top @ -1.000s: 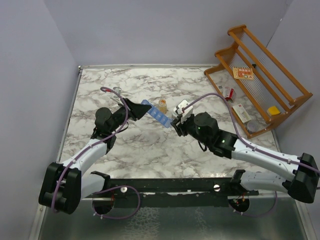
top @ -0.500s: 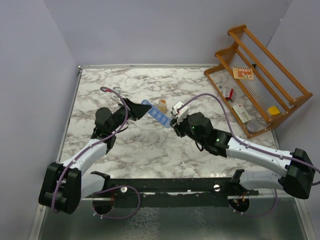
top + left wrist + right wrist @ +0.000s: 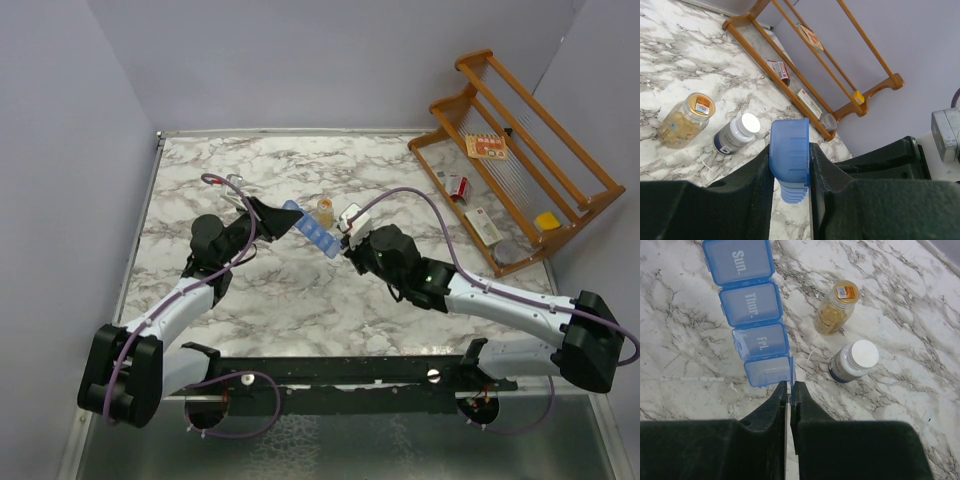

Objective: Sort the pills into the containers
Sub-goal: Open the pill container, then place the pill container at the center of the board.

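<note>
The containers (image 3: pixel 311 229) are a translucent blue strip of lidded compartments, held off the marble table. My left gripper (image 3: pixel 279 218) is shut on one end of the strip (image 3: pixel 789 152), which sits tight between both fingers. In the right wrist view the lids read Sun., Thur. and Fri. (image 3: pixel 752 315). My right gripper (image 3: pixel 790 387) is shut on a thin blue lid edge at the corner of the nearest compartment (image 3: pixel 769 371). From above, the right gripper (image 3: pixel 343 243) meets the strip's other end. Pale yellow pills show inside an amber bottle (image 3: pixel 836 311).
A dark bottle with a white cap (image 3: pixel 853 361) stands on the table beside the amber bottle (image 3: pixel 686 120). A wooden rack (image 3: pixel 520 165) with small packets stands at the back right. Grey walls close in the table on the left and at the back.
My right gripper has moved down at the strip's end and closed on the lid edge. The left gripper and the strip have stayed still.
</note>
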You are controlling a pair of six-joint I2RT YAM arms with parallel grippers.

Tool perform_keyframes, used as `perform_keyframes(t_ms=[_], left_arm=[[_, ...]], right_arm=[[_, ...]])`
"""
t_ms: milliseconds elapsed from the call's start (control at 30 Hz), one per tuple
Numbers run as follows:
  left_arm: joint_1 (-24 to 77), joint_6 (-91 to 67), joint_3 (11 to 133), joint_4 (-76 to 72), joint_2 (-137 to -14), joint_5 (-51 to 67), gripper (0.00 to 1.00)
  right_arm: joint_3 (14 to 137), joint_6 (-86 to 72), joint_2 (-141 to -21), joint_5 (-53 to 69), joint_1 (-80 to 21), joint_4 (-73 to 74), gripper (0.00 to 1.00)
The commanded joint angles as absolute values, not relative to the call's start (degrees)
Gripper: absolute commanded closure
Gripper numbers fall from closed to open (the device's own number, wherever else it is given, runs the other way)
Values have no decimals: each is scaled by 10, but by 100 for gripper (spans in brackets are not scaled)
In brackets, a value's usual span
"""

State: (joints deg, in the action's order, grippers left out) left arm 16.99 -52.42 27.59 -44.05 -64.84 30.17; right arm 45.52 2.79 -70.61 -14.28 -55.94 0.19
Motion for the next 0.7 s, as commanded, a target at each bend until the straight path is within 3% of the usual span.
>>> perform_keyframes(t_ms=[0, 67, 167, 233, 300, 333, 667], left_arm=[[171, -529, 278, -461, -654, 318, 84], [171, -525, 276, -459, -659, 321, 72], [171, -521, 269, -458, -662, 320, 71], [171, -517, 263, -457, -660, 316, 64], [171, -502, 257, -447, -654, 313, 43], [171, -491, 253, -442, -651, 310, 40], [171, -463, 205, -412, -630, 276, 39]], right_arm=[[466, 35, -702, -143, -565, 13, 99], [467, 35, -697, -144, -564, 26, 99], [470, 31, -690, -149, -564, 53, 99], [472, 26, -689, -149, -564, 70, 99], [474, 20, -688, -148, -565, 88, 99], [472, 19, -687, -149, -564, 92, 99], [471, 10, -696, -151, -565, 110, 99]])
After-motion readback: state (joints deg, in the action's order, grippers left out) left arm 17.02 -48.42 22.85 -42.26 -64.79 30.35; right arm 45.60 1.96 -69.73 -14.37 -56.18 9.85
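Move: The pill container slants down from the left hand to the right: the left fingers hold its upper far end, and the closed right fingertips have a thin edge at its lower near end. Its middle lies about 7 cm left, 3 ahead and 4 above the right hand, and 5 cm right, 2 back and 3 below the left. From the right hand, the white bottle stands roughly 10 cm ahead, 1 to the right, the gummy jar 15 ahead, 6 left, both about 12 lower. Downward go both hands: the left opens its fingers, letting go of the container's upper end, and sinks about 4.5 cm. The right keeps its shut pinch on the lower end and draws it down some 2.5 cm, also right and a little back, tipping its fingers down by nearly 10 degrees. ##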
